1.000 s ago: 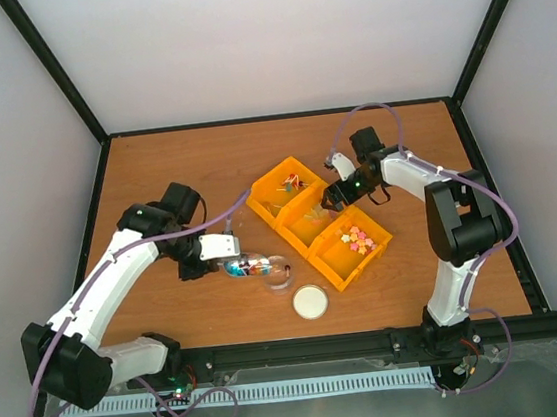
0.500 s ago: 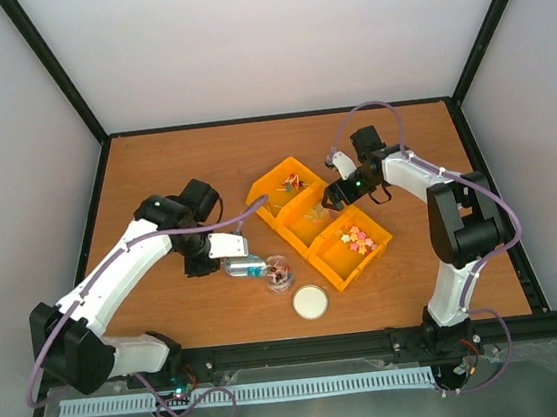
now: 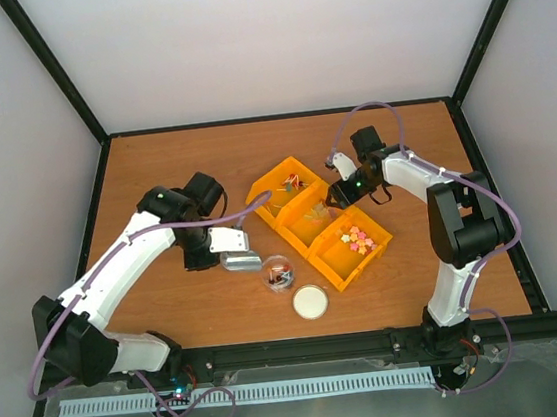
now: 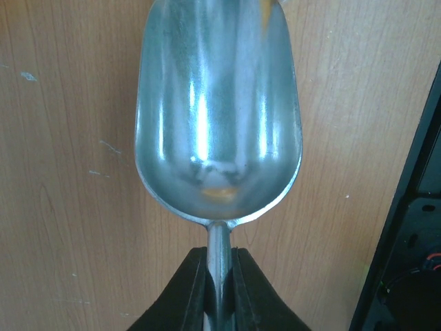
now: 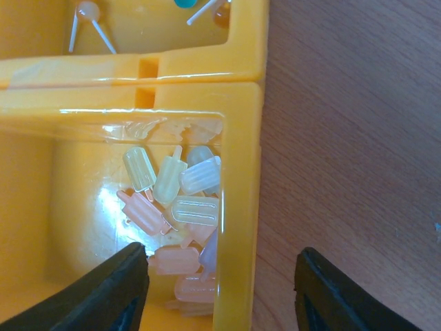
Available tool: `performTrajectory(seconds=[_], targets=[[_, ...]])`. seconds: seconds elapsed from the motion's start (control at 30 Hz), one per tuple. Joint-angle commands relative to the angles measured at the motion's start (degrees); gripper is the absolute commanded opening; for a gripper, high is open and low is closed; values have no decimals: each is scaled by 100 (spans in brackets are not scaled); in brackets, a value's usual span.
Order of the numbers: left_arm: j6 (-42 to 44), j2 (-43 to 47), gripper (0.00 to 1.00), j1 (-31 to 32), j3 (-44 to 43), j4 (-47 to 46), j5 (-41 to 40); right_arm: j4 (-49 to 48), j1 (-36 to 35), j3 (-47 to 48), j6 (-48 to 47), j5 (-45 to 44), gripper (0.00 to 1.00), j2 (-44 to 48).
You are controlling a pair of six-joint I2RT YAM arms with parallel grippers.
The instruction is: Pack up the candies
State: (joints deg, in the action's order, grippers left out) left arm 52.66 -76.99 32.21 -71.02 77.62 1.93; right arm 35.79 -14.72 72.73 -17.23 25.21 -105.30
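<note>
My left gripper (image 4: 219, 293) is shut on the handle of a metal scoop (image 4: 217, 117), whose bowl is empty over the wood. From above, the scoop (image 3: 241, 262) lies just left of a small clear cup (image 3: 278, 272) holding mixed-colour candies (image 3: 279, 274). More candies (image 3: 355, 239), pink and yellow, sit in the nearest yellow bin (image 3: 337, 272). My right gripper (image 5: 220, 289) is open and straddles the right wall of the middle yellow bin (image 5: 241, 207), one finger inside, one outside over the table. Pastel ice-lolly-shaped sweets (image 5: 176, 200) lie in that bin.
Three yellow bins stand in a diagonal row; the far bin (image 3: 268, 186) holds lollipops (image 5: 89, 21). A round white lid (image 3: 310, 301) lies on the table in front of the cup. Black frame rails border the table.
The left gripper has moved the scoop a little toward the far side of the table. The candies that were in the scoop now lie in the cup. The right arm has hardly moved.
</note>
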Motion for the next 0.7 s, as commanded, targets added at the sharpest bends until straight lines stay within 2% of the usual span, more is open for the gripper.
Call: performTrajectory(seconds=[0.0, 0.13, 0.2, 0.43, 0.67], targets=[[-215, -11, 1, 63, -415, 232, 96, -36, 22, 41, -3, -29, 56, 136], [-804, -223, 1, 58, -900, 122, 562, -37, -5, 30, -27, -57, 50, 98], [-1241, -504, 1, 46, -1260, 25, 539, -55, -26, 0, -41, -121, 47, 112], [-2131, -1874, 1, 31, -2972, 624, -122, -163, -114, -103, -39, -281, 39, 138], [-2262, -2944, 1, 34, -4177, 1201, -665, -273, -186, -156, -56, -407, 33, 125]])
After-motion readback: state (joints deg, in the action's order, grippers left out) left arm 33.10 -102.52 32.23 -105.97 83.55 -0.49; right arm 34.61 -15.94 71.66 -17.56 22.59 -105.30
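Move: The left hand, holding the empty scoop, has the tray's lollipop compartment about 17 cm ahead, 16 cm to its right and 14 below. From the same hand, the candy jar is some 12 cm right and 3 back, its white lid 18 right and 10 back. The right hand's open fingers straddle the tray rim, about 1 cm below them; the middle compartment lies roughly 5 cm left and 3 back of that hand. Left swings the scoop about 11 cm forward, rightward and up, towards the lollipops; right fingers narrow astride the rim. ##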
